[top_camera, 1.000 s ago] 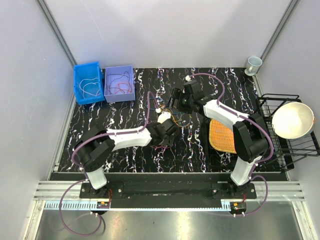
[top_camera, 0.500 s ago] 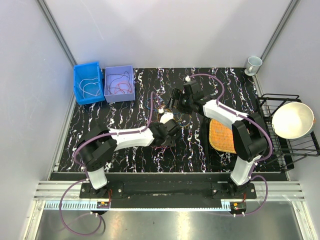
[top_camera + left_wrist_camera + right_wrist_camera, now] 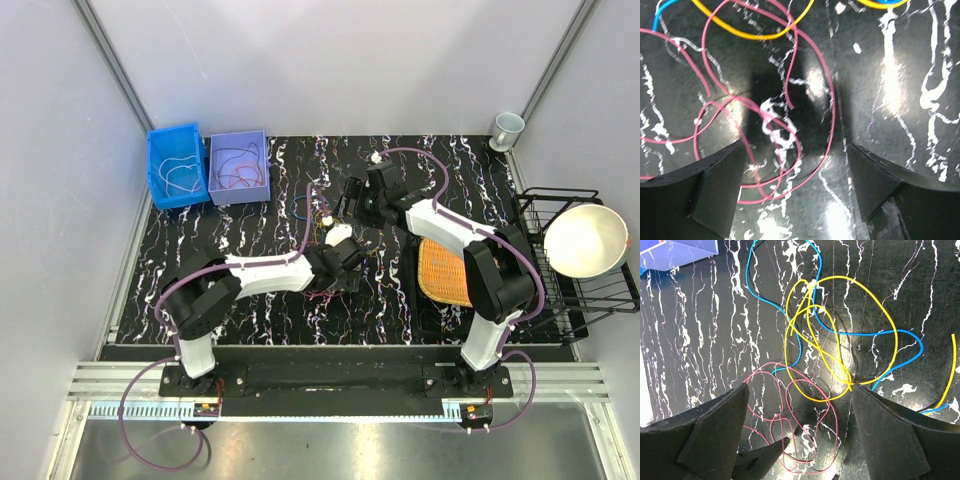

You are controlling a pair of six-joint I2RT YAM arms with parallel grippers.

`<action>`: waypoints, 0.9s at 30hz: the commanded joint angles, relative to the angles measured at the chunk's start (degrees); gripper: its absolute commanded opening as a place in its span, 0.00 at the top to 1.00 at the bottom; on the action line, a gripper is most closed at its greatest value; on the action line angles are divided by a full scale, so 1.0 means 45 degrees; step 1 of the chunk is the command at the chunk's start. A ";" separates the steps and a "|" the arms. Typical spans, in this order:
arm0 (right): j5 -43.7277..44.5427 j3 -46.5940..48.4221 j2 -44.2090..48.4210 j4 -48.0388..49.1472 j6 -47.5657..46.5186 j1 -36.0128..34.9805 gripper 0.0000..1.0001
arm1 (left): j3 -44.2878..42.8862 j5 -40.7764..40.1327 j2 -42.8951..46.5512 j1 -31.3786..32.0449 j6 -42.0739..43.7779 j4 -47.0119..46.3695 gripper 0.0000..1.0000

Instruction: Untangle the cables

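Tangled cables lie on the black marbled table [image 3: 250,230] between both grippers. In the right wrist view a yellow cable [image 3: 896,340] loops over a blue cable [image 3: 820,262], with a pink cable [image 3: 769,364] coiled below them. My right gripper [image 3: 797,435] hangs open above this tangle, touching nothing. My left gripper [image 3: 797,190] is open and low over the table. Loops of the pink cable [image 3: 832,137] lie flat between its fingers, ungripped, with the yellow cable [image 3: 755,36] beyond. From above, the left gripper [image 3: 335,265] sits just below the right gripper [image 3: 350,200].
A blue bin [image 3: 177,167] and a purple bin [image 3: 238,166] at the back left hold loose cables. An orange mat [image 3: 445,272] lies right of the tangle. A wire rack with a bowl [image 3: 585,240] stands at the right edge, a cup [image 3: 508,128] at the back right.
My left gripper has shifted slightly to the right over the pink cable and its fingers have spread wider. The right arm has not moved.
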State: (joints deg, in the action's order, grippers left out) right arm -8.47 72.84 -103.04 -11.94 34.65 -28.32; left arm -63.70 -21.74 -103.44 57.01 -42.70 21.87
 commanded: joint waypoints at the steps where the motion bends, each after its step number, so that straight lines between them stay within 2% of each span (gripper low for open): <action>1: 0.0515 0.0084 0.0496 0.0115 0.0345 0.0237 0.10 | -0.0920 -0.0325 -0.0450 0.0045 -0.0219 -0.0680 0.18; 10: 0.0358 0.0025 0.0419 0.0096 0.0424 0.0355 0.10 | -0.2113 -0.1419 -0.1447 0.0045 -0.0590 0.0335 0.26; 13: 0.0378 0.0025 0.0399 0.0115 0.0424 0.0374 0.11 | -0.2153 -0.1615 -0.1564 0.0045 -0.0726 0.0375 0.32; 17: 0.0320 0.0044 0.0340 0.0115 0.0444 0.0413 0.10 | -0.2133 -0.1693 -0.1837 0.0045 -0.0862 0.0394 0.45; 21: 0.0261 0.0064 0.0262 0.0135 0.0463 0.0433 0.10 | -0.2269 -0.1635 -0.2130 0.0045 -0.0863 0.0394 0.52; 27: 0.0202 0.0064 0.0203 0.0135 0.0502 0.0472 0.10 | -0.2172 -0.1654 -0.2268 0.0045 -0.0902 0.0453 0.85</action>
State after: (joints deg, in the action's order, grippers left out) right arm -7.18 72.73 -103.02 -11.94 36.36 -26.81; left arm -72.90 -27.70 -112.36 57.01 -45.95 23.77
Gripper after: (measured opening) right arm 0.895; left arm 0.220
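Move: The pink strands on the coil's right side lie about 3 cm ahead of the left hand, 2 cm to its right and some 2 cm below. Beyond them, at table level, the middle of the yellow cable is roughly 13 cm ahead of the left hand and 1 cm to its right, and the blue cable's near end is about 11 cm ahead and 10 cm to its left. From the right hand, the pink strands lie about 12 cm back, 1 cm to the right and 10 cm down. The left hand, its fingers still pointing steeply down, slides about 3 cm forward and 2 cm to the right over the pink coil, then sinks roughly 1 cm as it turns some 5 degrees counter-clockwise, its wide-open fingers closing to about a third around the bunched pink strands. Meanwhile the right hand, empty and wide open, shifts about 1.5 cm to the right and slightly forward near the yellow cable, then holds still there. ##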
